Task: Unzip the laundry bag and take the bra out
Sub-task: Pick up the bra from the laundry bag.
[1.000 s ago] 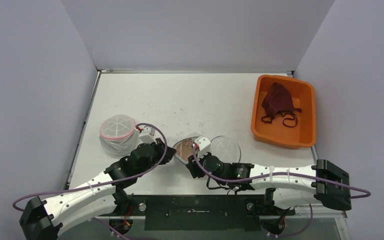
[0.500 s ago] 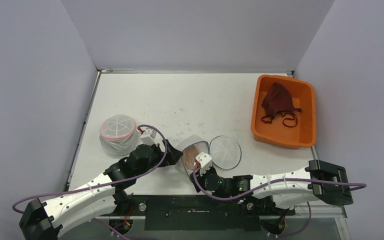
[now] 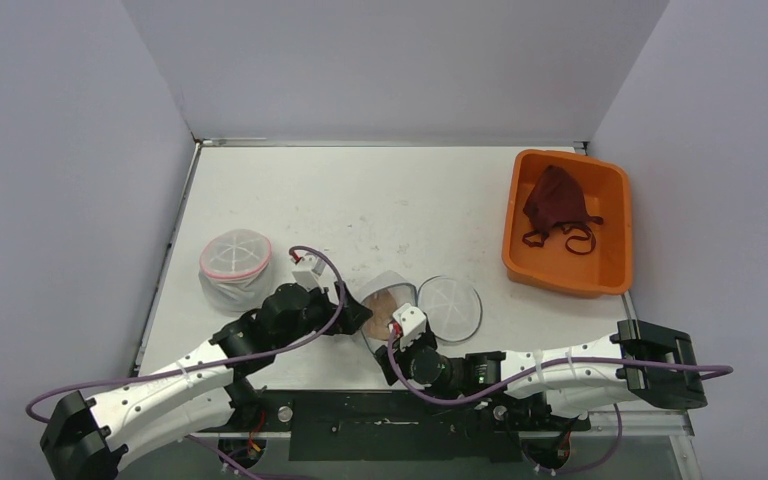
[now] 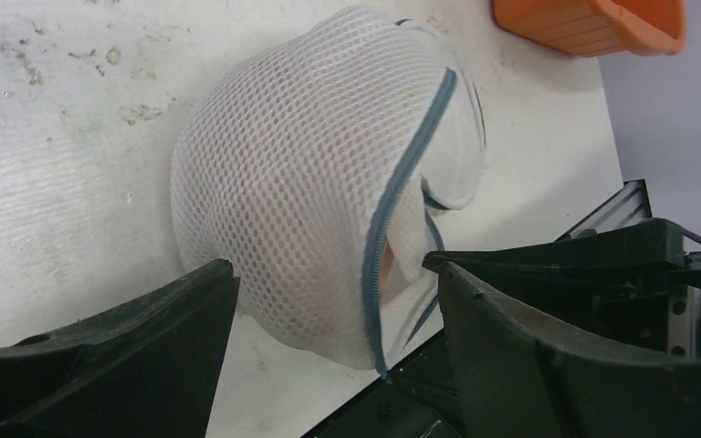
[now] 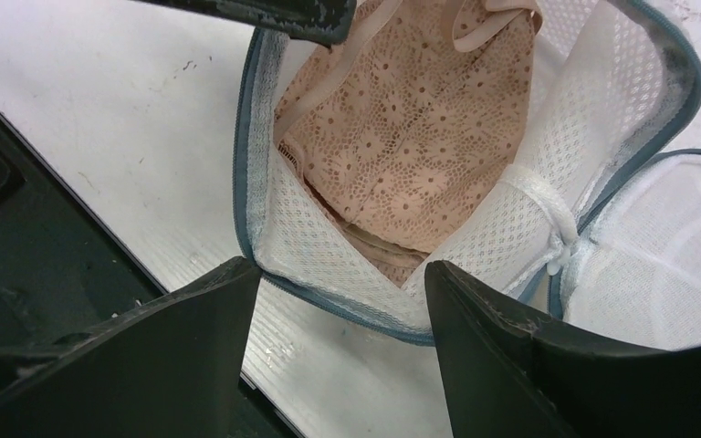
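The white mesh laundry bag [image 3: 388, 298] with a blue zipper stands unzipped near the table's front edge, its round lid [image 3: 451, 301] flapped open to the right. A beige lace bra [image 5: 402, 119] lies inside the bag [image 5: 329, 265], showing through the mouth. My left gripper [image 3: 352, 314] is open just left of the bag, and the mesh side [image 4: 301, 182] bulges between its fingers without being pinched [image 4: 329, 269]. On the near side, my right gripper [image 3: 392, 345] is open, its fingertips straddling the bag's near rim [image 5: 342, 274] and holding nothing.
A second round mesh bag [image 3: 235, 264] with pink trim sits zipped at the left. An orange bin [image 3: 610, 255] at the right holds a dark red bra [image 3: 555, 203]. The black base rail [image 3: 380, 410] runs close along the near edge.
The left gripper has opened and let go of the bag. The right gripper drew back toward the near edge and opened wider. The bag now stands more upright.
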Available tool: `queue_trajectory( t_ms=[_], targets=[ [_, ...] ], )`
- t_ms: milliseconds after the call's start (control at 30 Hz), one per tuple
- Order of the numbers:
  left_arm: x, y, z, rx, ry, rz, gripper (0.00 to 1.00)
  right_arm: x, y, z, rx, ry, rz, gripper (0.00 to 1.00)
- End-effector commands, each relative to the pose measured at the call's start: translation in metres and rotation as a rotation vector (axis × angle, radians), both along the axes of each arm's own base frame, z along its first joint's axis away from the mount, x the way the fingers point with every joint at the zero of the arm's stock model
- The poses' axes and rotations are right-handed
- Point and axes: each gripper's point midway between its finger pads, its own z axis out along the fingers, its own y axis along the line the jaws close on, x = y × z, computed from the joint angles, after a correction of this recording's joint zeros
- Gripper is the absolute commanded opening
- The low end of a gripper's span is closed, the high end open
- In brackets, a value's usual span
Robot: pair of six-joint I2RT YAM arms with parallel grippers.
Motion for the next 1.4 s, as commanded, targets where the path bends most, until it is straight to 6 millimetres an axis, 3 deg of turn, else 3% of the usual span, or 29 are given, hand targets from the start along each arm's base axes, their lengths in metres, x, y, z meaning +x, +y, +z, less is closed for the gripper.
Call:
queue_trajectory(
  t_ms=[0,67,233,467,600,700,833,900,1033,1200,1367],
  targets=[
    [0.006,-0.006,0.040,-0.037,-0.091,-0.029,0.77,0.006,0.014,0.028,0.099,-0.038,-0.025,0.67],
    [0.008,0.001,0.035,-0.001,-0.091,-0.009,0.73,0.006,0.015,0.029,0.104,-0.038,-0.026,0.66],
    [0.010,0.007,0.021,0.071,-0.079,0.000,0.51,0.006,0.016,0.031,0.113,-0.037,-0.027,0.66],
    [0.011,0.003,0.000,0.134,-0.027,-0.015,0.48,0.003,0.018,0.024,0.100,-0.025,-0.020,0.65],
    [0.011,0.006,-0.003,0.151,-0.021,-0.006,0.32,0.002,0.016,0.026,0.100,-0.027,-0.025,0.65],
    [0.011,0.010,0.002,0.146,-0.039,0.007,0.19,0.005,0.015,0.039,0.145,-0.034,-0.051,0.66],
    [0.012,0.012,0.007,0.134,-0.058,0.015,0.01,0.016,0.020,0.071,0.268,-0.032,-0.101,0.67],
    [0.012,0.011,0.007,0.119,-0.062,0.015,0.00,0.026,0.024,0.086,0.319,-0.019,-0.135,0.67],
    [0.011,0.009,0.003,0.089,-0.068,0.018,0.00,0.049,0.034,0.098,0.383,0.045,-0.158,0.62],
    [0.012,0.014,-0.003,0.093,-0.063,0.043,0.00,0.055,0.050,0.073,0.284,0.070,-0.131,0.45],
    [0.012,0.021,-0.010,0.116,-0.062,0.069,0.00,0.032,0.067,0.036,0.180,0.094,-0.041,0.46]
  ],
)
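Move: Just under the left hand hangs the laundry bag's left rim, the zipper edge, only about 2 cm below and 1 cm to its left. The beige bra lies inside the bag, some 3 cm ahead of that hand, 4 cm to its right and 7 cm below. From the right hand the bra is roughly 10 cm ahead, 2 cm left and 3 cm lower; the bag's round mesh lid lies about 12 cm ahead of the right hand, 12 cm to its right and 6 cm below. Bobbing up a little, the left hand then dips about 4 cm around the zipper edge, rolling some 10 degrees, and shuts on it, pinching the rim and keeping it while easing slightly left. The right hand hovers at first, then rises about 8 cm while swinging forward and left over the near rim, and starts down towards the bra with its fingers part-closing. ##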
